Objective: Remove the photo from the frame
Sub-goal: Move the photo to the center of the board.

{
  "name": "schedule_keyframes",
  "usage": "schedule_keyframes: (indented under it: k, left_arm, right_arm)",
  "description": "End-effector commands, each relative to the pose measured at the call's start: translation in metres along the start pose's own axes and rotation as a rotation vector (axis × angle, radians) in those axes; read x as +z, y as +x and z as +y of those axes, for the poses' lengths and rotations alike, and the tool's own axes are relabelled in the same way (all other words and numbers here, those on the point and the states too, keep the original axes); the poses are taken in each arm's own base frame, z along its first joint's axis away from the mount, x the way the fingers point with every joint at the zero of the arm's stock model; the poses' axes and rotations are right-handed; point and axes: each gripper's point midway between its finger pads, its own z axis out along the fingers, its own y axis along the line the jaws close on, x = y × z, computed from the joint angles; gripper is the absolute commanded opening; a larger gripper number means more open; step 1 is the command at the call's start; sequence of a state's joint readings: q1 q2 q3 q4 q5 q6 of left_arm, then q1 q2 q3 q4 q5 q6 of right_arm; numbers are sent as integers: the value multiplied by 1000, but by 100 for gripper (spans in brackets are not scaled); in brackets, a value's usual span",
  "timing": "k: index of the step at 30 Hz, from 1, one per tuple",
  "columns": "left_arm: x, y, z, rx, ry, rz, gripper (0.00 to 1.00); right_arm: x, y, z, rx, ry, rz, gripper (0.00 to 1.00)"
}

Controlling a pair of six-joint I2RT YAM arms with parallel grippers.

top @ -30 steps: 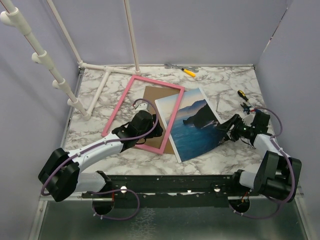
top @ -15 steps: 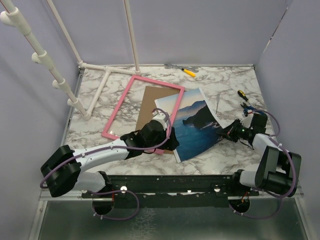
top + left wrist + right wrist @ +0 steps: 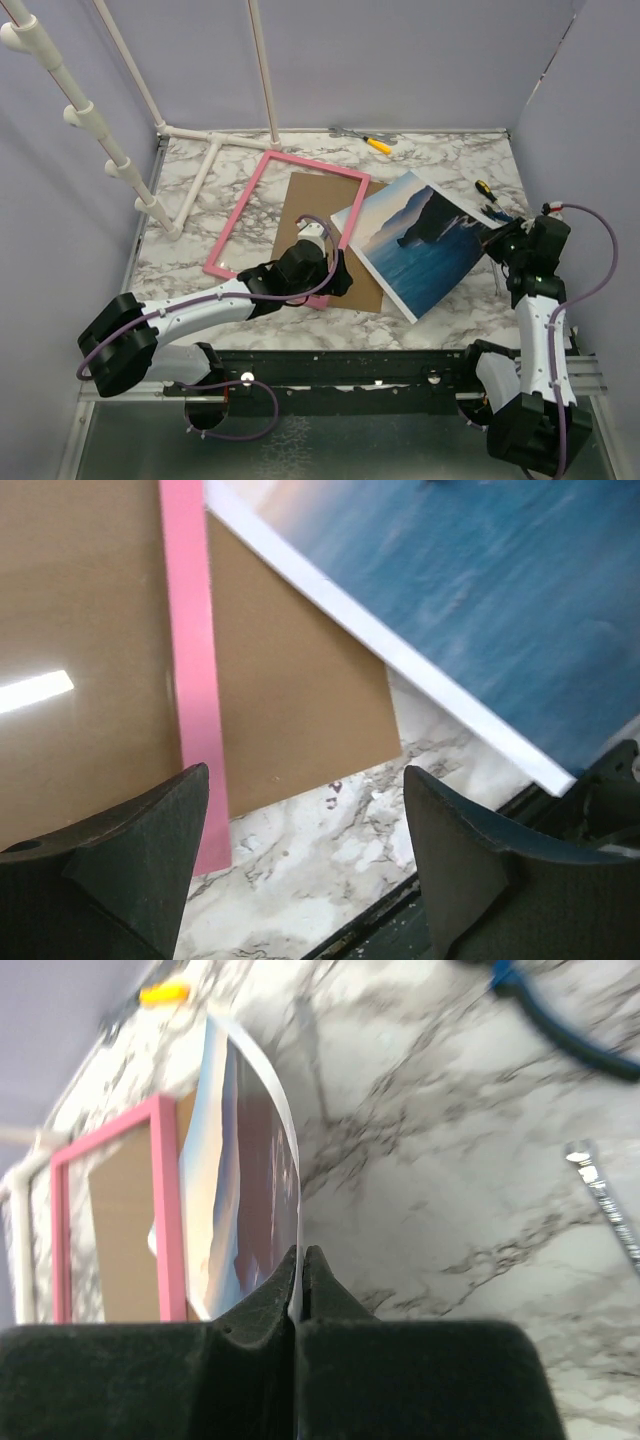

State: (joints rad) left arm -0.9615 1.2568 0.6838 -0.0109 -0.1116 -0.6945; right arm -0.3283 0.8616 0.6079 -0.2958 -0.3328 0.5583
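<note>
The photo [image 3: 420, 250], a blue lake and mountains, hangs tilted over the right half of the table, its right edge raised. My right gripper [image 3: 492, 236] is shut on that edge; in the right wrist view the fingertips [image 3: 300, 1260] pinch the thin curved print [image 3: 245, 1160]. The frame [image 3: 262, 182] lies flat with its pink border [image 3: 190, 660] and a brown back board [image 3: 318, 215] showing. The photo's left corner overlaps the frame's right side. My left gripper [image 3: 340, 276] hovers open over the frame's near right corner [image 3: 305, 870], holding nothing.
A white pipe rack [image 3: 200, 170] stands at the back left. A yellow-handled screwdriver [image 3: 378, 145] lies at the back edge. More small tools [image 3: 487, 192] lie by my right gripper, including a blue-handled one [image 3: 540, 1010] and a metal rod [image 3: 605, 1200].
My right gripper has shut on the photo's right edge, lifted it and pulled it to the right, turning it. My left gripper moved from over the frame to its near right corner.
</note>
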Motion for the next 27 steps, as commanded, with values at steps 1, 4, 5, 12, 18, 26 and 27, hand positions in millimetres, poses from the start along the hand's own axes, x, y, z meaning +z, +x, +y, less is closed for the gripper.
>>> schedule_keyframes:
  k: [1,4,5,12,18,26,27]
  left_arm:
    - [-3,-19,24,0,-129,-61,79]
    - [-5,-33,36,-23,-171,-95,79]
    - [-6,-38,42,-34,-187,-106,79]
    - [-19,-69,81,-97,-291,-182,79]
    - [-29,-86,104,-119,-359,-232,80]
    - [-38,-100,131,-168,-425,-260,80]
    - [-39,-102,133,-174,-428,-266,80]
  right_arm:
    - [-15,-25,-49,89,314,-159,0]
    - [-21,-31,-68,149,424,-223,0]
    - [-24,-33,-74,169,460,-250,0]
    - [-51,-42,-102,256,623,-406,1]
    - [-41,-36,-98,233,578,-361,1]
    - [-67,-44,-107,259,636,-488,2]
    - [-71,-46,-108,260,641,-503,2]
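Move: My right hand already pinches the photo's right side; the photo's middle is about 12 cm left and 2 cm ahead, 11 cm below. The marble I'm heading for has the wrench about 6 cm right and 5 cm back, and the pliers 7 cm right and 6 cm ahead, both some 13 cm down. From my open left hand the pink frame's middle is about 13 cm ahead, 13 cm left and 8 cm down, the brown board's 11 cm ahead and 4 cm left, the photo's 10 cm ahead and 15 cm right. Keeping the photo pinched, I draw my right hand about 10 cm right and 6 cm back, quick at first and then easing off, turning it some 40 degrees clockwise. My left hand stays wide open and swings away from the photo, about 12 cm left and 9 cm forward over the pink frame, turning counter-clockwise. ##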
